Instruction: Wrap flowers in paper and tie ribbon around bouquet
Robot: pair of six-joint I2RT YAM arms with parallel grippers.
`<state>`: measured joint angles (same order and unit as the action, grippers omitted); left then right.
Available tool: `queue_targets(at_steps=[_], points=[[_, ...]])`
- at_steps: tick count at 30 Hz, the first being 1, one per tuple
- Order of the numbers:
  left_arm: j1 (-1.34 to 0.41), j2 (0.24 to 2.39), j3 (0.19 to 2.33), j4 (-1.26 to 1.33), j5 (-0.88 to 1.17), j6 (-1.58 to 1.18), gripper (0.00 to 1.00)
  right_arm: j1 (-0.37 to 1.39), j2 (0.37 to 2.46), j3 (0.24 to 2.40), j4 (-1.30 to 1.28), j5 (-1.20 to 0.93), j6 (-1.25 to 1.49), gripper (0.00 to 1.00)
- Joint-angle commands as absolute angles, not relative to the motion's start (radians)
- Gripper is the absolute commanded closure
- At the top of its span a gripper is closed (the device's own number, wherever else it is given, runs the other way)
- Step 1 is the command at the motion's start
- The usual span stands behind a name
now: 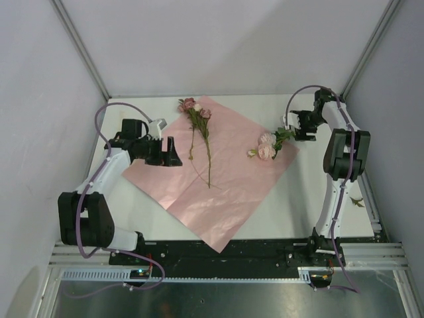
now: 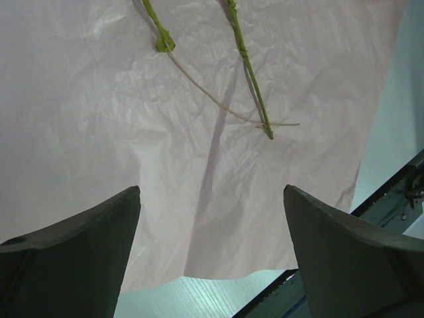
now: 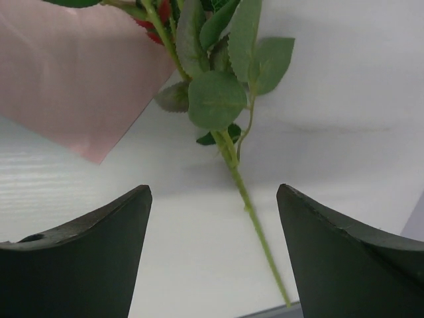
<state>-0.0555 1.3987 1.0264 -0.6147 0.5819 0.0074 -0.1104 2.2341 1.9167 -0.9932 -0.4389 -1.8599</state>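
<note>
The paper lies flat, pink face up, as a diamond on the white table. Two stems of flowers lie on its far part, thin stems running toward me. A second cluster of flowers rests at the paper's right corner, its leaves and stem out on the table. My left gripper hangs open over the paper's left edge. My right gripper is open, the stem lying between its fingers untouched. The ribbon is out of view.
White walls close in the table at the back and both sides. A black rail runs along the near edge, also seen as the rail beyond the paper's corner. A small green scrap lies beside the right arm.
</note>
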Motion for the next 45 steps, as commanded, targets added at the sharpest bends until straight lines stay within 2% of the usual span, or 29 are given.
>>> queue_targets(at_steps=[1, 5, 8, 11, 12, 13, 14, 16, 19, 23, 28, 33, 37, 40, 42, 45], points=[[-0.052, 1.422, 1.063, -0.603, 0.578, 0.012, 0.07, -0.085, 2.306, 1.99, -0.944, -0.422, -1.935, 0.19], [-0.05, 1.438, 1.068, -0.603, 0.578, 0.009, 0.07, -0.076, 2.376, 2.032, -0.932, -0.404, -1.947, 0.26], [-0.052, 1.443, 1.07, -0.604, 0.574, 0.011, 0.07, -0.072, 2.402, 2.018, -0.923, -0.369, -1.99, 0.39], [-0.051, 1.447, 1.073, -0.604, 0.569, 0.013, 0.07, -0.067, 2.401, 1.968, -0.903, -0.332, -2.054, 0.59], [-0.051, 1.448, 1.073, -0.604, 0.568, 0.014, 0.07, -0.065, 2.399, 1.945, -0.904, -0.314, -2.086, 0.68], [-0.051, 1.448, 1.074, -0.604, 0.568, 0.015, 0.07, -0.063, 2.391, 1.923, -0.901, -0.301, -2.11, 0.84], [-0.051, 1.449, 1.076, -0.604, 0.566, 0.017, 0.07, -0.06, 2.383, 1.893, -0.896, -0.292, -2.129, 0.92], [-0.052, 1.445, 1.08, -0.603, 0.559, 0.021, 0.07, -0.056, 2.358, 1.852, -0.892, -0.283, -2.137, 0.98], [-0.051, 1.427, 1.081, -0.603, 0.55, 0.031, 0.07, -0.065, 2.299, 1.824, -0.916, -0.282, -2.107, 1.0], [-0.05, 1.402, 1.077, -0.604, 0.555, 0.032, 0.07, -0.106, 2.211, 1.898, -1.021, -0.34, -2.021, 1.0], [-0.05, 1.38, 1.073, -0.603, 0.566, 0.031, 0.07, -0.141, 2.063, 2.043, -1.181, -0.494, -1.785, 1.0], [-0.051, 1.348, 1.069, -0.604, 0.563, 0.031, 0.06, -0.143, 1.898, 2.043, -1.256, -0.652, -1.489, 1.0], [-0.05, 1.325, 1.065, -0.603, 0.558, 0.024, 0.06, -0.111, 1.839, 2.068, -1.265, -0.767, -1.132, 1.0], [-0.048, 1.312, 1.061, -0.604, 0.556, 0.016, 0.05, -0.062, 1.838, 2.106, -1.206, -0.875, -0.698, 1.0], [-0.043, 1.303, 1.057, -0.604, 0.556, 0.01, 0.04, -0.024, 1.83, 2.063, -1.087, -0.928, -0.392, 1.0], [-0.035, 1.3, 1.053, -0.602, 0.553, -0.005, 0.03, 0.063, 1.777, 1.878, -0.713, -0.935, 0.078, 1.0]])
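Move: Some 3 cm ahead of the right gripper, about 1 cm left and 4 cm below it, lies the flower stem. Its leaves sit roughly 10 cm to the gripper's left and 3 cm back, the pale blooms about 17 cm left and 7 cm back, and the paper's corner 9 cm back and 4 cm left, all slightly lower. From the left gripper the stem is some 24 cm ahead, 55 cm right and 11 cm down. Ease the right gripper forward and down about 4 cm over the stem and shut the fingers on it just below the leaves. Draw back low, then lift fast by nearly 30 cm, still pulling back and then swinging left, rolling the hand's left side up and turning clockwise. Let the open left hand dip slightly, then rise 3 cm. ##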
